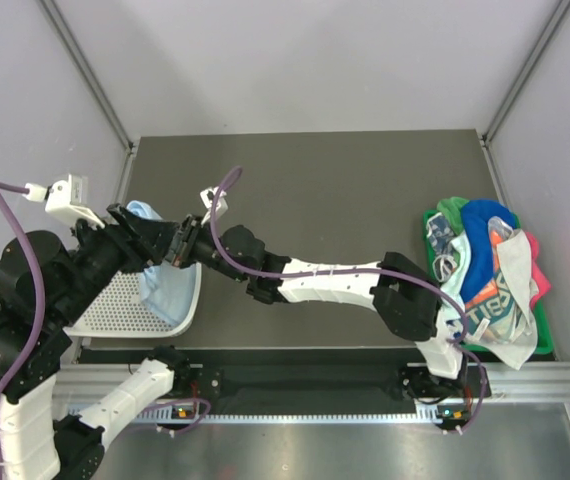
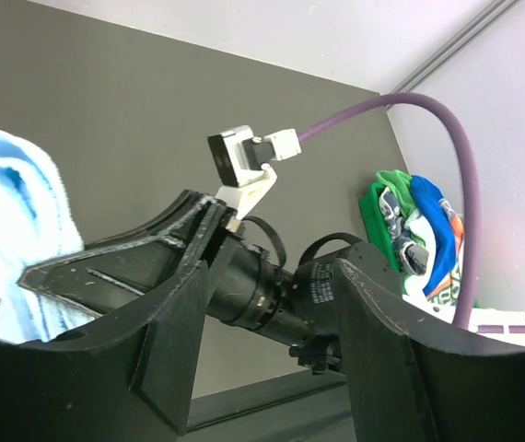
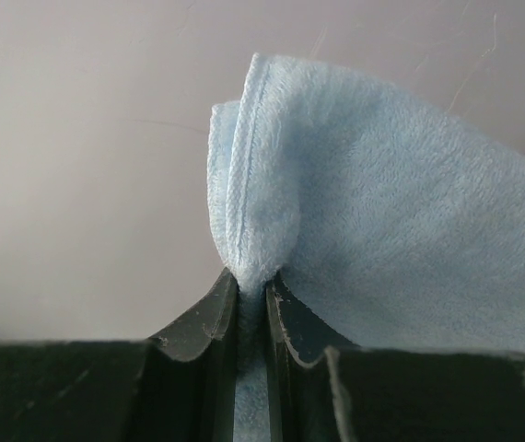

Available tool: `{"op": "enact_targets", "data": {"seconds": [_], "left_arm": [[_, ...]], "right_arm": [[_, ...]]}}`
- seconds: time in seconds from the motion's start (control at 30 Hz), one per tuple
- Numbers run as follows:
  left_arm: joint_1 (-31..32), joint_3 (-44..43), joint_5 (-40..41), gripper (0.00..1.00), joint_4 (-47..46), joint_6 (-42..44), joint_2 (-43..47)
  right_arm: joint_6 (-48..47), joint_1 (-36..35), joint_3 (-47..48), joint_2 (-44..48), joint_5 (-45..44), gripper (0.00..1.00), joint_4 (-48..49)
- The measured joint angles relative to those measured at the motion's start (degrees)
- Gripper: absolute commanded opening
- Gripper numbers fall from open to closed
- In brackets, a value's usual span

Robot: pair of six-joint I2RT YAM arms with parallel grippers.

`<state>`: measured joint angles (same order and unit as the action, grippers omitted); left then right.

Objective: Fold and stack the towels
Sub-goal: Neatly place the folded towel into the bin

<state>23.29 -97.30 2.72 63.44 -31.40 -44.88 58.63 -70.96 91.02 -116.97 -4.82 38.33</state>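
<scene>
A pale blue towel (image 1: 162,291) hangs over the white mesh basket (image 1: 113,302) at the left. My right gripper (image 3: 251,287) is shut on a bunched edge of this towel (image 3: 391,230), having reached across the table to it (image 1: 177,243). Close beside it on the left is my left gripper (image 1: 133,228). It (image 2: 272,387) stands open with nothing held, and the right arm's wrist (image 2: 262,295) shows beyond its fingers (image 2: 166,354). The pale blue towel (image 2: 14,230) is at the left of that view. More towels (image 1: 485,265) lie piled at the right.
The piled towels sit in a green tray (image 1: 545,343) at the table's right edge, also visible from the left wrist (image 2: 410,226). A purple cable (image 2: 447,138) loops from the right wrist camera (image 2: 244,158). Grey walls close in the table.
</scene>
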Motion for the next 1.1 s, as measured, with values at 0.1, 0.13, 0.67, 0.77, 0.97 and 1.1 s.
{"op": "enact_targets", "data": {"seconds": [0.1,0.13,0.67,0.77,0.97,1.1], "left_arm": [[0.00,-0.04,0.48,0.62,0.00,0.04,-0.02],[0.00,-0.11,0.76,0.62,0.00,0.09,-0.02],[0.02,-0.85,3.37,0.62,0.02,1.38,-0.02],[0.02,-0.85,3.98,0.62,0.02,1.42,-0.04],[0.07,-0.85,4.66,0.62,0.02,1.55,-0.66],[0.07,-0.76,4.85,0.62,0.00,1.57,-1.03]], "right_arm": [[0.48,0.02,2.23,-2.10,0.68,0.00,-1.05],[0.59,0.04,2.99,-2.89,1.01,0.00,-1.57],[4.52,0.39,20.70,-19.06,8.44,0.00,-4.61],[5.81,0.72,24.20,-22.71,10.36,0.00,-4.42],[8.57,1.77,29.49,-28.76,12.26,0.00,-4.26],[10.45,2.05,33.73,-32.65,12.83,0.00,-4.11]]}}
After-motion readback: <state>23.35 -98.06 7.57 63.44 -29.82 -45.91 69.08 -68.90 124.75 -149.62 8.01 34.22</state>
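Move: The right gripper keeps the folded towel pinched, its loose length hanging with the middle some 12 cm below the fingers and about 3 cm to their left, roughly level fore and aft. From this hand the white bin's middle lies about 16 cm to the left, 2 cm back and some 27 cm down. From the open left gripper that bin is about 15 cm to the left, 2 cm ahead and 38 cm below. Carry the hanging towel with the right gripper farther over the white bin and down into it: about 10 cm to the left and as much downward together, on a steady slant. Keep the fingers shut on the cloth throughout, and swing the wrist some 10 degrees counter-clockwise as the hand goes. ##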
